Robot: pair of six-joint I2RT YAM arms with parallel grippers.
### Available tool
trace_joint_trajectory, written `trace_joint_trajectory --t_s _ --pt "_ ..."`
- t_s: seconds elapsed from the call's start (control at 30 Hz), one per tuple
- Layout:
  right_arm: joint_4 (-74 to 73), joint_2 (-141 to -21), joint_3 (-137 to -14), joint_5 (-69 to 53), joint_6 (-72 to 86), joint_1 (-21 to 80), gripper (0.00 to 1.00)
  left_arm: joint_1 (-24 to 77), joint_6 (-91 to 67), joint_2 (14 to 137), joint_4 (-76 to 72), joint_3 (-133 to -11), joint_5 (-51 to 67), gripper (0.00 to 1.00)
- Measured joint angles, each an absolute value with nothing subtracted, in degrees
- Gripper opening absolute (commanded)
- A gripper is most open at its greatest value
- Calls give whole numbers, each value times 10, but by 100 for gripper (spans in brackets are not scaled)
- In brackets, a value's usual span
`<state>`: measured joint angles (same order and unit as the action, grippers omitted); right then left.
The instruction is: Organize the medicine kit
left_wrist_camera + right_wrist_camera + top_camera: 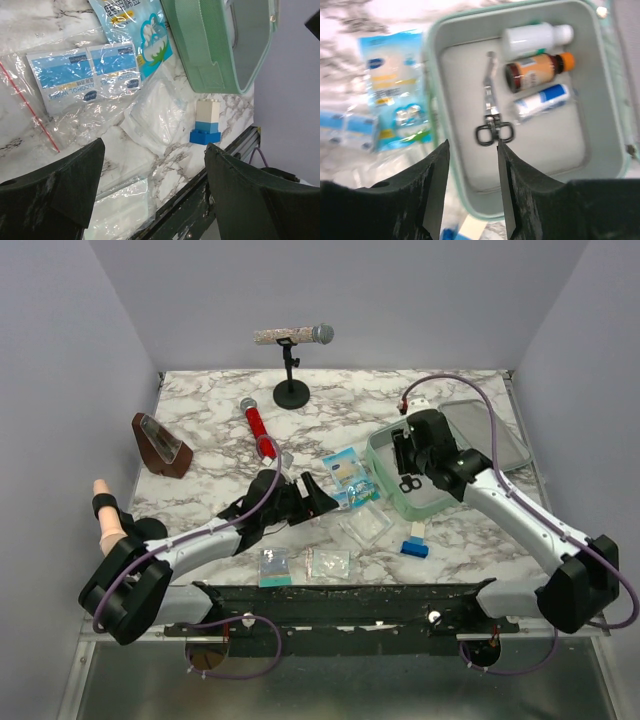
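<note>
The medicine kit (376, 462), a mint-green case, lies open at the right with its lid (492, 435) folded back. In the right wrist view its tray (432, 80) holds black-handled scissors (491, 112), a white bottle (535, 36), an amber bottle (537, 72) and a blue-and-white tube (540, 100). My right gripper (472, 145) hovers over the tray's near-left part, open, with nothing between its fingers; the scissors lie flat just beyond the tips. My left gripper (152, 150) is wide open and empty, low over clear pouches left of the kit (200, 50).
Alcohol wipe packets (85, 75), a blue cotton packet (135, 30) and a clear gauze pouch (155, 115) lie left of the kit. A small stack of blue and white toy bricks stands near the front edge beside two small bags (275, 565). A microphone stand (292, 390), a red microphone (255, 425) and a brown wedge (160, 445) sit behind.
</note>
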<state>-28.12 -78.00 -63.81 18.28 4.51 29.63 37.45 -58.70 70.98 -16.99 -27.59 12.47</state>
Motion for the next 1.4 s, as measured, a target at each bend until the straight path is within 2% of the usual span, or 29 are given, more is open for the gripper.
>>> trace_joint_trajectory --t_s 0.13,0.23,0.57,0.77,0.97,1.07,1.4 --pt "-270 -722 -595 148 66 347 52 388 -556 745 -117 -321 109 86" --pt "-270 -704 -552 125 87 381 52 416 -523 795 -69 -387 93 80" --pt "-275 -578 -479 93 140 394 52 476 -471 922 26 -501 52 63" --pt "-284 -529 -442 86 154 396 52 534 -427 981 95 -591 -14 61" --pt "-295 -513 -422 83 157 397 52 557 -402 1030 135 -627 -56 59" --pt "-296 -512 -420 82 158 397 52 559 -398 1037 147 -639 -72 49" --pt "-299 -510 -420 82 158 397 52 566 -374 1048 167 -649 -107 0"
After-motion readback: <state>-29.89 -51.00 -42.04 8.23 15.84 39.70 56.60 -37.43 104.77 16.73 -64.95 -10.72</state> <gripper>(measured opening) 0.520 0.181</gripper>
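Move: The empty clear bag lies some 10 cm to the left hand's right, about level with it and roughly 10 cm below. From that hand, the alcohol wipes are 6 cm ahead and 4 cm right, the cotton swab pack 13 cm ahead and 6 cm right, and the blue brick 5 cm back and 21 cm right, all down on the table. From the right hand, the clear bag is about 7 cm back, 10 cm left and 16 cm down; the scissors lie in the box 5 cm ahead, 1 cm left and 15 cm down. The left fingertips come down on the near-left edge of the clear bag and close to a narrow gap, seeming to pinch the film; the hand gets there by about 8 cm down and 8 cm to the right, rolling some 40 degrees until the fingers point steeply down. The right hand, half open and empty, first swings back about 12 cm away from the scissors, with a little left, then waits beside the bag. ##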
